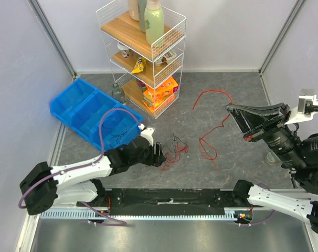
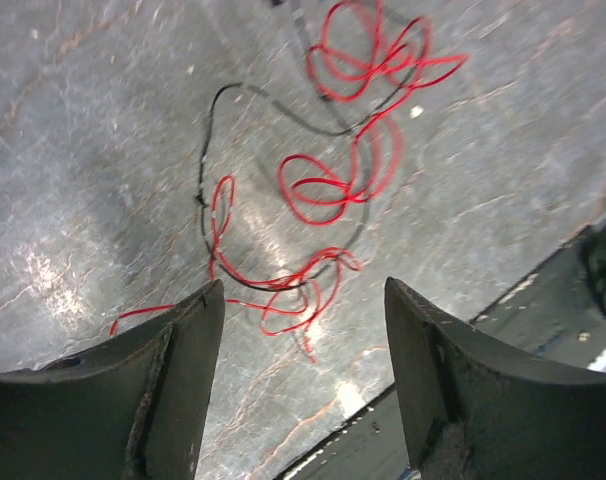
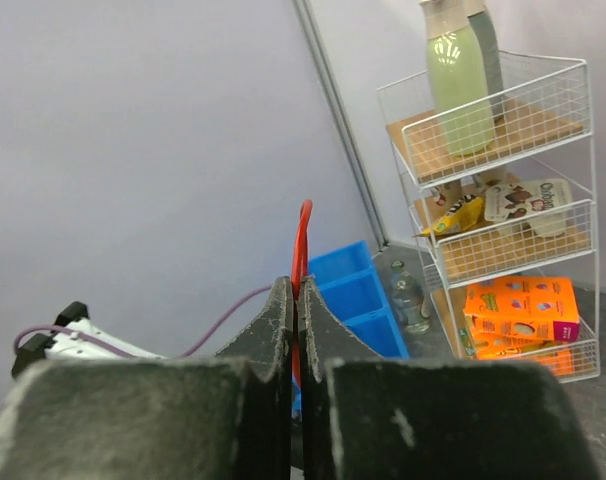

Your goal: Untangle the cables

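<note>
A small tangle of thin red and black cables [image 1: 173, 149] lies on the grey table in front of the left arm; it fills the left wrist view [image 2: 323, 190]. My left gripper [image 1: 159, 155] is open and empty, just left of the tangle, its jaws [image 2: 303, 330] low over the tangle's near end. A long red cable [image 1: 209, 123] trails loose from the table up to my right gripper [image 1: 231, 109], which is raised above the table and shut on it. In the right wrist view the red cable [image 3: 301, 235] sticks up from between the closed jaws.
A white wire shelf rack [image 1: 143, 52] with bottles and snack packs stands at the back. A blue divided bin [image 1: 93, 115] lies at the back left, with a small bottle [image 1: 116, 92] beside it. A black rail [image 1: 169, 197] runs along the near edge.
</note>
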Robot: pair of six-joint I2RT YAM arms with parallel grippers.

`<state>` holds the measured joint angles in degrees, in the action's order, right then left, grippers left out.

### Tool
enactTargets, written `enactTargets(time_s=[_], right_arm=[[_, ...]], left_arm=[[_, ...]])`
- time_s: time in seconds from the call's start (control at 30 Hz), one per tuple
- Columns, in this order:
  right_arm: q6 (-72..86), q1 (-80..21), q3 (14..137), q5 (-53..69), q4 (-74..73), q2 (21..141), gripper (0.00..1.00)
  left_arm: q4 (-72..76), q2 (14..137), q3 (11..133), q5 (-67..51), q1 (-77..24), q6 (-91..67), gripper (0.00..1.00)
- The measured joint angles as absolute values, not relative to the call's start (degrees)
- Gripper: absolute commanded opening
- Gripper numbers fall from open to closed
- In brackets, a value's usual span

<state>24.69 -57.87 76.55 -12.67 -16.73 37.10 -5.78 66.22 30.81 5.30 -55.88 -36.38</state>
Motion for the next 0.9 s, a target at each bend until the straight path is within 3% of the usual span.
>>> enactTargets(time_s=[0.13, 0.4, 0.6, 0.67, 0.8, 0.9], right_arm=[[23.7, -57.9, 75.3, -14.2, -16.6, 36.9, 0.0], [22.3, -57.9, 77.4, -14.3, -16.7, 40.5, 0.0], [22.8, -57.9, 77.3, -12.2, -16.7, 41.5, 0.0], [23.3, -57.9, 77.1, -11.1, -16.3, 41.7, 0.0], [24.6, -57.9, 76.5, -8.6, -15.2, 42.1, 0.0], [25.8, -57.9, 75.9, -7.0, -14.3, 42.5, 0.0]], left_arm=[[-4.6, 60.6, 30.7, 5.2, -55.8, -35.1, 0.73], [-3.6, 59.5, 31.0, 0.1, -55.2, -34.4, 0.9], [0.6, 54.8, 32.3, -5.8, -55.2, -33.0, 0.77], [2.4, 52.4, 33.4, -6.2, -55.2, -31.8, 0.78], [6.1, 48.8, 34.4, -6.3, -55.2, -29.8, 0.98], [9.3, 47.6, 34.4, -6.6, -55.2, -29.0, 0.99]])
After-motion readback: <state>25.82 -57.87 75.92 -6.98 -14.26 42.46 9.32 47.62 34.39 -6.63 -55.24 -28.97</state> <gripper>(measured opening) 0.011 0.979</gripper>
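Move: The red cable held in the right hand hangs with its lower loops about 19 cm to the left hand's right, some 2 cm back and 15 cm above it. The red-and-black tangle lies about 5 cm ahead, 6 cm right and 6 cm below the left hand; the blue crate stands roughly 22 cm ahead and 28 cm left. From the high right hand those loops hang about 31 cm below, 2 cm ahead and 1 cm left. The left hand climbs some 18 cm off the table with a small shift right, pausing briefly early on, and swings its fingers up from a steep downward slant to nearly level and pointing right at the hanging red cable, opening wide as it nears it. Meanwhile the right hand keeps the red cable pinched in its shut fingertips and carries it about 4 cm left at almost unchanged height, easing forward a little and then back, to bring the cable nearer the left hand. ##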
